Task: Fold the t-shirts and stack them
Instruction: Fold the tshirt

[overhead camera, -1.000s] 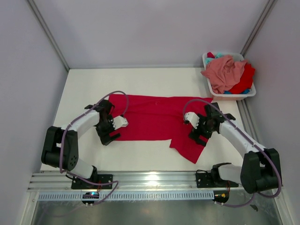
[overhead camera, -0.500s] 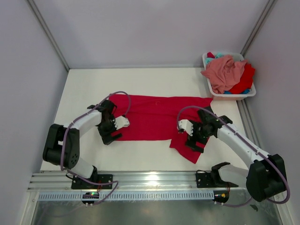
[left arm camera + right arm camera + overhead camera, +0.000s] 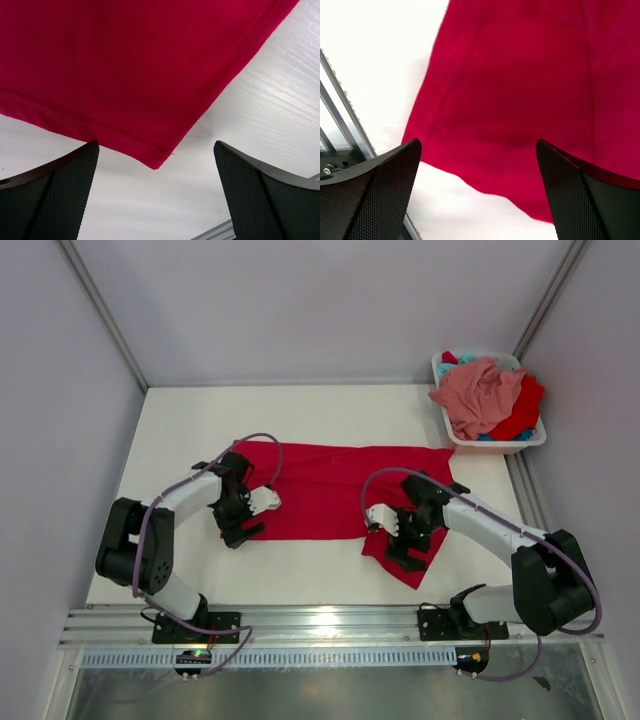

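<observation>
A bright red t-shirt [image 3: 330, 490] lies spread wide across the middle of the table, with a flap hanging toward the near right. My left gripper [image 3: 243, 533] is open and empty over the shirt's near left corner, which shows between the fingers in the left wrist view [image 3: 155, 160]. My right gripper [image 3: 410, 552] is open and empty over the near right flap; the right wrist view shows the flap's edge [image 3: 520, 100] above the jaw gap. A salmon pink shirt [image 3: 480, 390], another red one [image 3: 522, 410] and a bit of teal [image 3: 487, 437] lie piled in the basket.
The white plastic basket [image 3: 520, 445] stands at the far right corner against the wall. A metal rail [image 3: 320, 625] runs along the near edge and shows in the right wrist view [image 3: 340, 120]. Grey walls close in the left, back and right.
My right gripper has moved left and nearer, from the shirt's right part to over the near flap. My left gripper has shifted slightly right at the near left corner. The shirt lies unchanged.
</observation>
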### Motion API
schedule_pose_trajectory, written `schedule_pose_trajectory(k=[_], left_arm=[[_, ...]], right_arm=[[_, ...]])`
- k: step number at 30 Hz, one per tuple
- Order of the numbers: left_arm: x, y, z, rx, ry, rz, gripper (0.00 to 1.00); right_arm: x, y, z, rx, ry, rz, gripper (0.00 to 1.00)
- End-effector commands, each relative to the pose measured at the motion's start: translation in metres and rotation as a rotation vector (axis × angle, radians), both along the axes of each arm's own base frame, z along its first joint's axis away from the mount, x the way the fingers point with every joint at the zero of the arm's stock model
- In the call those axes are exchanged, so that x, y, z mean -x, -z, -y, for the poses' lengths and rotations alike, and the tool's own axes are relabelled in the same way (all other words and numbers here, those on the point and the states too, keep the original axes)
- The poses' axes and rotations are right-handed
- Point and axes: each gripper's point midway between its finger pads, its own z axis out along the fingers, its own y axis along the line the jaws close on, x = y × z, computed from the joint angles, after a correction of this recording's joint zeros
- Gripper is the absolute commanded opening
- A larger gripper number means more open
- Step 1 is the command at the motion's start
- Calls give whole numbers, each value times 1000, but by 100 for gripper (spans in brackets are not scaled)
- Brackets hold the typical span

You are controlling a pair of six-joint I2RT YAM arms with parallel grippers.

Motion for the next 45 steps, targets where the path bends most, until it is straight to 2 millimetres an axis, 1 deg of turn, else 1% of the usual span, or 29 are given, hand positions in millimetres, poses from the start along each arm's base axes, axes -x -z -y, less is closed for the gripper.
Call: schedule_pose_trajectory(k=[1,4,7,11,15,19,23,25,28,32,36,40,45], left_arm=[[-10,-7,10,33,-4,23,99],[-9,-7,10,31,-3,21,99],[-9,-8,9,33,-6,26,99],[-8,-7,8,26,-5,27,99],[-9,-5,9,29,-4,26,99],[-9,-4,10,32,-4,25,99],[-10,-3,10,32,-4,23,99],[-9,-3,9,29,-6,21,99],[-8,-2,9,28,-4,18,99],[-8,-3,9,28,-4,21,99],[-10,-4,10,36,-8,30,99],[-11,-4,11,36,-15,34,99],[-13,-6,9,24,-13,48,99]], right_arm=[[-5,-1,-20,-31,-41,5,99],[-1,-1,-33,-31,-83,-2,99],[-2,-4,-41,-43,-93,18,99],[-3,-15,-55,-67,-108,42,99],[-2,-21,-63,-82,-115,53,99],[-2,-21,-73,-79,-119,47,99],[11,-15,-85,-76,-164,0,99],[17,-7,-88,-56,-187,-20,99],[22,0,-90,-41,-203,-37,99],[24,7,-90,-30,-203,-46,99],[11,13,-88,-7,-168,21,99],[-2,16,-90,-3,-140,76,99],[-6,18,-87,16,-125,94,99]])
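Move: The sleeve's left corner, on the flap sticking out towards the robot, lies about 10 cm to the right hand's left, about level fore and aft and some 3 cm lower. Its near tip is about 7 cm back and 2 cm to the hand's right; the joint where the sleeve meets the near hem is some 4 cm ahead and 9 cm left. From the left hand the sleeve's left corner is about 28 cm right and 5 cm back. The sleeve's left corner is what the right hand closes in on, fingers wide open: it sweeps about 8 cm left, dipping, lifting and dipping again while drifting some 3 cm back, then slides nearly 3 cm forward, low down, to bring its forward finger over the cloth by the hem joint. The wrist turns about 10 degrees counter-clockwise on the way. ##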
